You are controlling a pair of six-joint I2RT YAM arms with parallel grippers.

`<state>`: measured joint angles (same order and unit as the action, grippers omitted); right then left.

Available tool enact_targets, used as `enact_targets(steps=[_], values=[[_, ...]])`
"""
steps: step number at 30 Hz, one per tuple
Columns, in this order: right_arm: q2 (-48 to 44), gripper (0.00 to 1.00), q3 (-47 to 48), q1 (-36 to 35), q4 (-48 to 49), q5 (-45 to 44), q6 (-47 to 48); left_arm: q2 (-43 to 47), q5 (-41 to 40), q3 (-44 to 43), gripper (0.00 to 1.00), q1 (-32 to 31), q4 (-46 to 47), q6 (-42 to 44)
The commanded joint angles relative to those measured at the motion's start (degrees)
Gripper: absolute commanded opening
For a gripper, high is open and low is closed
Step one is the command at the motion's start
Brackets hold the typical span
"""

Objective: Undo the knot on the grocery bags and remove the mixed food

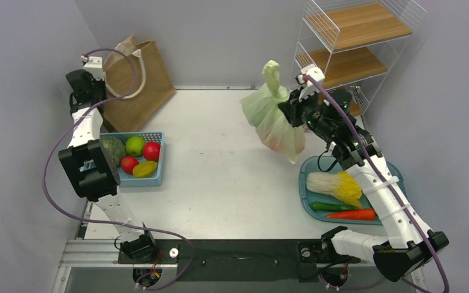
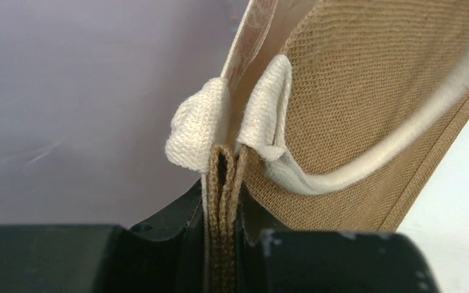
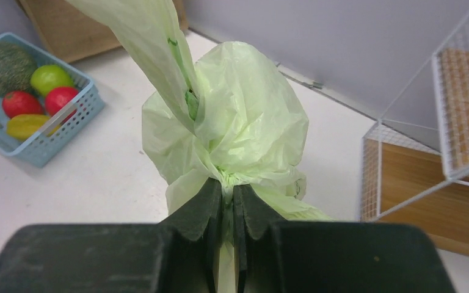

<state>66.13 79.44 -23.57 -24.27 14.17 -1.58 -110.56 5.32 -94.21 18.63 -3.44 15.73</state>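
My right gripper point(image 1: 290, 111) point(image 3: 226, 194) is shut on the pale green plastic bag point(image 1: 273, 122) point(image 3: 244, 116), pinching the twisted plastic right at the knot point(image 3: 232, 178). The bag hangs lifted above the table's back right, with its loop handles point(image 1: 272, 74) sticking up. Something reddish point(image 1: 279, 144) shows faintly through the plastic. At the back left my left gripper point(image 1: 105, 65) point(image 2: 223, 195) is shut on the folded top edge of the brown bag point(image 1: 139, 82) point(image 2: 366, 91), just below where a white handle point(image 2: 269, 110) is attached.
A blue basket point(image 1: 152, 180) at the left holds a green fruit point(image 1: 135, 145), red fruits point(image 1: 151, 151), a yellow mango point(image 1: 145, 169) and a dark bumpy vegetable point(image 1: 113, 148). A teal tray point(image 1: 308, 168) at the right holds a cabbage point(image 1: 334, 185), a green vegetable and a carrot. A wire shelf point(image 1: 354, 43) stands back right.
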Motion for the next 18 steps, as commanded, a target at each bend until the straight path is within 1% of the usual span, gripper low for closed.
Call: enact_targets(steps=[1,2,3,4,6,10,13,14,15,16,17,18], values=[[0.6,0.00,-1.3,-4.9,5.1,2.6,-0.3,3.6,-1.6,-2.1,0.00,3.1,9.4,1.6],[1.6,0.00,-1.5,-5.4,5.1,3.3,-0.5,4.4,-1.4,-2.0,0.21,3.2,8.6,1.7],[2.2,0.00,-2.1,-6.6,5.4,3.6,-0.8,4.9,0.3,-1.6,0.36,3.6,7.9,1.7],[3.1,0.00,-2.5,-7.1,6.0,4.0,-0.8,6.4,1.7,-1.3,0.60,3.9,6.6,1.1],[4.8,0.00,-4.6,-9.0,7.3,4.9,-1.2,9.5,9.5,0.2,0.70,5.2,4.8,-0.6],[8.7,0.00,-7.6,-12.8,9.6,6.1,-0.8,17.3,19.1,2.7,0.73,7.1,-0.6,-3.2],[12.5,0.00,-7.6,-16.4,11.2,6.2,0.1,22.3,23.0,2.9,0.73,8.7,-5.9,-5.8],[13.3,0.00,-7.3,-17.7,12.1,6.2,0.6,24.5,27.3,2.6,0.74,9.8,-7.6,-6.3],[14.9,0.00,-7.2,-18.4,12.5,6.1,0.9,25.7,30.6,2.6,0.74,10.4,-11.2,-6.4],[15.8,0.00,-7.0,-19.8,13.4,6.0,1.1,28.3,36.3,3.3,0.75,11.1,-13.1,-5.8],[17.6,0.00,-6.9,-20.4,13.9,5.6,1.9,31.0,38.4,4.1,0.75,11.2,-16.2,-4.6],[18.5,0.00,-6.6,-21.7,14.3,5.3,3.2,32.5,42.2,6.5,0.76,11.2,-17.3,-4.1]])
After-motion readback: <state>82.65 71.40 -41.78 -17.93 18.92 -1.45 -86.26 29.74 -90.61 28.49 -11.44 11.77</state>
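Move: The left hand still pinches the rim of the brown tote, whose middle lies about 14 cm to its right, 5 cm ahead and 8 cm below; the blue basket sits some 17 cm back, 10 cm right and 19 cm lower. The right hand holds the knotted green bag in the air; the clear middle of the table lies about 16 cm left of it, 5 cm back and 36 cm down, the green tray 26 cm right, 4 cm back. The left fingers keep their pinch on the tote rim for the last 5 cm leftward, then open wide and let go; that hand climbs about 16 cm while drawing back and swinging a little right, its fingertips tipping up. Meanwhile the right hand, still gripping the green bag's neck, lowers it some 15 cm and carries it equally far left towards the table's clear middle, turning counter-clockwise and tipping down. ##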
